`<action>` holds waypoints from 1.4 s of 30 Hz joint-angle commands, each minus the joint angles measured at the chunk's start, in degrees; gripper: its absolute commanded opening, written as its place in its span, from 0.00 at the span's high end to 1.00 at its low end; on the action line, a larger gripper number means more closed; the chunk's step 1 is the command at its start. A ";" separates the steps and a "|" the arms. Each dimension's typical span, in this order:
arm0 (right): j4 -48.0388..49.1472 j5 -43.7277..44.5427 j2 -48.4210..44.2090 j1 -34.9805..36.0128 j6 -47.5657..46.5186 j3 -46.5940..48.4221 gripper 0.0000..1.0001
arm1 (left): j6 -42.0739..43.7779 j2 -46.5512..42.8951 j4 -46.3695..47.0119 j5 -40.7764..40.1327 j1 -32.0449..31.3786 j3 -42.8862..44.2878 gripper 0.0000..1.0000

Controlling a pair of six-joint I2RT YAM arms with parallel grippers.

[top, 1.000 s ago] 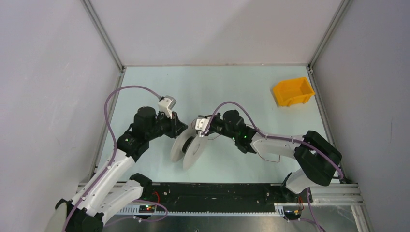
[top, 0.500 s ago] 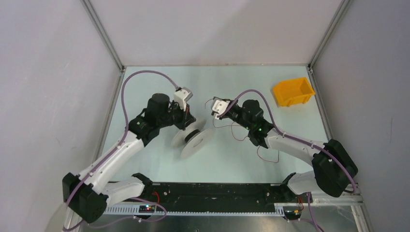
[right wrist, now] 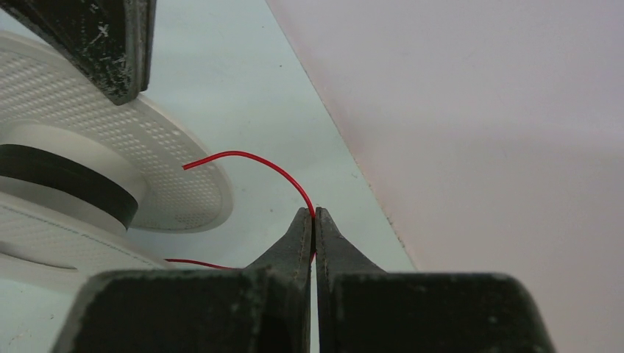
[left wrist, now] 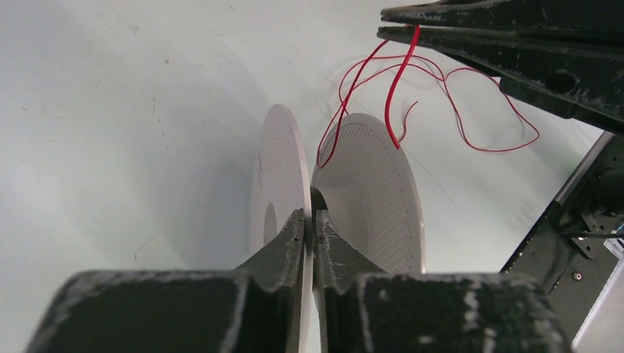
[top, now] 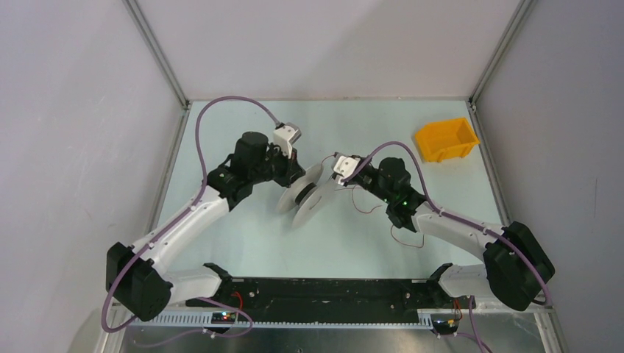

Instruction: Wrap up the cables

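The pale grey spool [top: 309, 193] is tilted on edge at the table's middle. My left gripper [top: 296, 176] is shut on its left flange [left wrist: 279, 162]; in the left wrist view the gripper [left wrist: 310, 217] pinches that thin disc, with the other flange [left wrist: 375, 184] to the right. My right gripper [top: 335, 175] is shut on the thin red cable [right wrist: 257, 157] just right of the spool; in the right wrist view the gripper [right wrist: 314, 215] clamps it at the tips. The cable's short free end sticks out from the right fingers [left wrist: 471, 15] and the rest trails in loose loops [top: 401, 239] over the table.
An orange bin [top: 446, 139] stands at the back right. Metal frame posts and white walls enclose the table. A black rail [top: 324, 290] runs along the near edge. The spool's black-banded core [right wrist: 66, 184] shows in the right wrist view.
My left gripper has carried the spool farther from the near edge and to the right. My right gripper has moved right and back with the cable, and risen.
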 commanded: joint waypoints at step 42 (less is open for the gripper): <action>3.24 0.52 14.52 8.33 -7.20 9.54 1.00 | -7.94 -4.11 5.03 8.46 10.57 -4.31 0.48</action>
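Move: The right hand, already pinching the red cable near its end, has the middle of the standing white spool about 8 cm to its left, 9 cm back and 11 below. The loose cable loops lie on the table, some 9 cm right of that hand, 14 back and 19 below. The left fingers straddle the spool's left flange near the top, the spool's middle being roughly 4 cm back, 2 right and 8 below. Right hand carries its pinched cable 8 cm left over the spool; left fingers open, shifting 5 cm left. ##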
